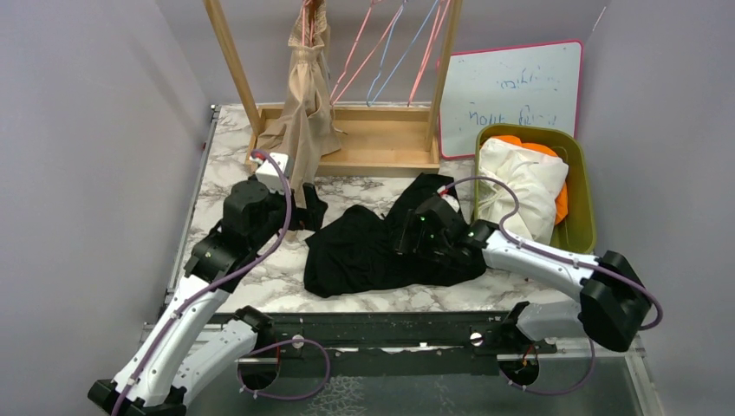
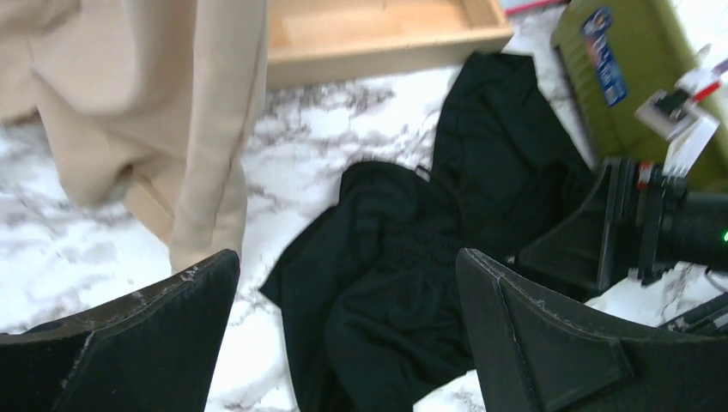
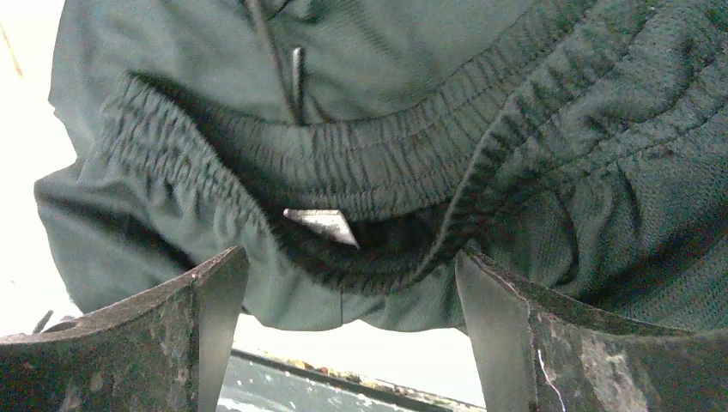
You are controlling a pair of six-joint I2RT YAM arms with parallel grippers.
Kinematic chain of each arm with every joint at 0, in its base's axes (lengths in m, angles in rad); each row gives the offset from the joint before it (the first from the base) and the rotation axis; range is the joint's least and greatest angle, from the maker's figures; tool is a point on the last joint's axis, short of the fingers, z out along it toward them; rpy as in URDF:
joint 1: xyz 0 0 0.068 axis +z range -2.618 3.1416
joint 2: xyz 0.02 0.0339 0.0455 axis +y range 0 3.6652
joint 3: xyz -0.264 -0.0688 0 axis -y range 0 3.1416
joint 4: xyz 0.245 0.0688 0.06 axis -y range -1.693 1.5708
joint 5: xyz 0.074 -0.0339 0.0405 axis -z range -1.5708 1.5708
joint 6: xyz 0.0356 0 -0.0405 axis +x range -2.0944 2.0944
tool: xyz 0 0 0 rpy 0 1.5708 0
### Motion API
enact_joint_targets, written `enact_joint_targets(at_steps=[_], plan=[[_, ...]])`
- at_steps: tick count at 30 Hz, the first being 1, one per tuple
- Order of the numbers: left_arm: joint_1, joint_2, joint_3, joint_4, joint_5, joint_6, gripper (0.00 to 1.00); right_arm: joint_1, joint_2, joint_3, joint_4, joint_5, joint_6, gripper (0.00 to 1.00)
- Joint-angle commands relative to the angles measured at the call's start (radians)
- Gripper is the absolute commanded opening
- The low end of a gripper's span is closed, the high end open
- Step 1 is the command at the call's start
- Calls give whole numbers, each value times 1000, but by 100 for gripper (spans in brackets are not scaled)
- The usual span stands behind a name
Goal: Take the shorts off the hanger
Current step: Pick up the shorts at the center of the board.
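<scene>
Black shorts [image 1: 373, 247] lie crumpled on the marble table [image 1: 234, 186], off any hanger. My left gripper [image 1: 309, 213] hovers at their left edge, open, with the black shorts [image 2: 403, 283] lying below its spread fingers [image 2: 154, 335]. My right gripper [image 1: 409, 232] rests over their right part, open; the gathered waistband and drawstring of the black shorts [image 3: 369, 163] fill its view just beyond the fingertips [image 3: 515, 343]. Tan shorts [image 1: 303, 113] hang from a pink hanger [image 1: 310, 17] on the wooden rack, and in the left wrist view the tan shorts [image 2: 172, 103] drape to the table.
Empty pink and blue hangers [image 1: 390, 52] hang on the rack above its wooden base tray [image 1: 381, 143]. An olive bin [image 1: 581, 208] at the right holds cream shorts [image 1: 520, 186] over orange shorts [image 1: 529, 143]. A whiteboard [image 1: 511, 91] leans behind it.
</scene>
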Motion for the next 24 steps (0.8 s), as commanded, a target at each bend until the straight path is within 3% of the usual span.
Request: enact_joint_targets(at_steps=[1, 4, 8, 16, 19, 24], plan=[[6, -96, -166, 106, -2, -84, 99, 13, 112, 119, -126, 144, 163, 92], [6, -136, -256, 157, -14, -84, 99, 42, 226, 215, -229, 239, 253, 93], [6, -156, -334, 192, -48, -72, 99, 62, 395, 336, -321, 255, 335, 95], [6, -114, -318, 164, -66, -53, 99, 86, 696, 452, -361, 254, 379, 94], [6, -119, -316, 154, -97, -55, 99, 114, 785, 449, -387, 300, 391, 85], [6, -150, -313, 134, -161, -67, 99, 178, 805, 292, -257, 329, 397, 63]])
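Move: The gathered waistband near the middle of the spread black shorts lies about 8 cm below the right hand, some 2 cm ahead and 3 cm to its left. The green basket stands roughly 8 cm farther out than this hand and 27 cm to its right; the wooden rack base is about 19 cm ahead and 12 cm left of it. From the left hand, the waistband is about 4 cm back, 15 cm to the right and some 27 cm below. The black shorts' waistband comes between the right hand's open fingers as that hand sinks about 7 cm, easing forward and left before drifting slightly back, and turns some 30 degrees clockwise, its left side dipping. The fingers then begin to close on the cloth. The left hand, empty and open, drops to the left of the shorts, then hovers. ##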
